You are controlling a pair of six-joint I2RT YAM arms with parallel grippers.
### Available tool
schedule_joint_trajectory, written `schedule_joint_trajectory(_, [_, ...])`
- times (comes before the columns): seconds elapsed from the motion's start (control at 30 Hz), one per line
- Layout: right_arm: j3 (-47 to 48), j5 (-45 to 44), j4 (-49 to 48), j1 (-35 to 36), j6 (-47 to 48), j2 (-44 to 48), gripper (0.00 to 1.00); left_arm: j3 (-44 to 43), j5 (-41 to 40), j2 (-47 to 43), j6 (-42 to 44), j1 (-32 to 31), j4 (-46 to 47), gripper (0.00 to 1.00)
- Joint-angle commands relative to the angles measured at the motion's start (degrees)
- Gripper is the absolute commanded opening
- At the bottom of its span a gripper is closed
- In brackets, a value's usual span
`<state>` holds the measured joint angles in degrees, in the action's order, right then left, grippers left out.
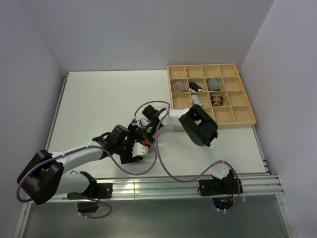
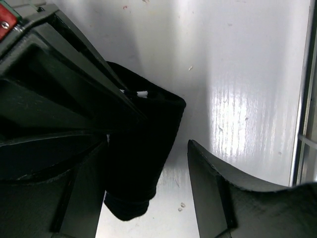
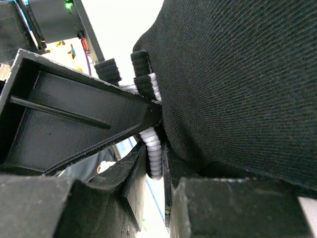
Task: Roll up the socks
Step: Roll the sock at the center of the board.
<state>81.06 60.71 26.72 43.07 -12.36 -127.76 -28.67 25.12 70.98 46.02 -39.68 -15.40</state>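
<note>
A black sock (image 2: 136,163) with a white stripe at its cuff hangs just above the white table. My right gripper (image 3: 154,148) is shut on the sock's (image 3: 233,84) white-ribbed cuff edge. My left gripper (image 2: 146,146) stands open around the sock. The fabric rests against its left finger, and a gap of bare table separates it from the right finger (image 2: 223,198). In the top view both grippers, left (image 1: 138,145) and right (image 1: 143,127), meet at the table's middle, and the sock is lost among the black parts there.
A light wooden grid tray (image 1: 250,106) sits at the back right. It holds rolled socks: a pale one (image 1: 179,87), a black-and-white one (image 1: 195,86), a grey one (image 1: 213,83), a striped white one (image 1: 197,99) and a brown-orange one (image 1: 216,100). Purple cables (image 1: 163,163) loop across the near table.
</note>
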Motion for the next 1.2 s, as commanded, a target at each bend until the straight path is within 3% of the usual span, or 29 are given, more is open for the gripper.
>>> schedule_joint_trajectory(0.0, [0.51, -3.05, -0.62, -0.62, 0.49, -1.87, 0.09, -0.43, -1.30, 1.44, -1.01, -0.31, 1.33, 0.66])
schedule_joint_trajectory(0.17, [-1.68, -3.05, -2.28, -0.70, -0.03, -0.74, 0.09, -1.48, -4.55, 4.86, -4.44, -0.31, 4.32, 0.59])
schedule_joint_trajectory(0.4, [-4.94, -3.23, -4.83, -0.71, -1.61, 1.55, 0.09, -4.55, -1.75, 9.79, -4.36, 0.66, 0.90, 0.31])
schedule_joint_trajectory(0.47, [-5.55, -4.53, -5.27, -0.79, -1.88, 2.17, 0.10, -4.82, -0.43, 10.14, -4.01, 0.83, -0.24, 0.27])
schedule_joint_trajectory(0.6, [-8.54, -10.68, -9.39, -1.32, -4.86, 4.97, 0.32, -6.83, 2.82, 11.19, -3.13, 1.71, -4.10, 0.17])
schedule_joint_trajectory(0.7, [-12.84, -16.31, -14.32, -1.50, -6.35, 10.33, 0.46, -9.55, 5.19, 13.12, -3.22, 3.11, -8.06, 0.14])
schedule_joint_trajectory(0.8, [-16.80, -20.61, -18.36, -1.67, -8.20, 16.22, 0.52, -12.19, 8.61, 14.88, -2.87, 5.22, -12.35, 0.13])
schedule_joint_trajectory(1.17, [-32.53, -37.23, -30.13, -1.67, -16.81, 35.20, 0.51, -21.60, 19.79, 25.08, 2.93, 11.82, -27.22, 0.11])
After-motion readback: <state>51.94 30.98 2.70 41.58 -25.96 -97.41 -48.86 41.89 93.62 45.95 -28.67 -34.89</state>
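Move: The black sock's folded roll lies just off the left hand's open fingertips: about 2 cm forward, 2 cm right, 1 cm lower. From the right hand, shut on its white-striped cuff, the roll is some 2 cm back, 1 cm left and 1 cm down. The rolled striped sock in the tray lies roughly 26 cm forward and 28 cm right of the left hand, with the tray's middle about 28 cm forward and 35 cm right of that hand. Left pinches the black sock's fold; right then lets go and withdraws about 5 cm right, also forward and up. ##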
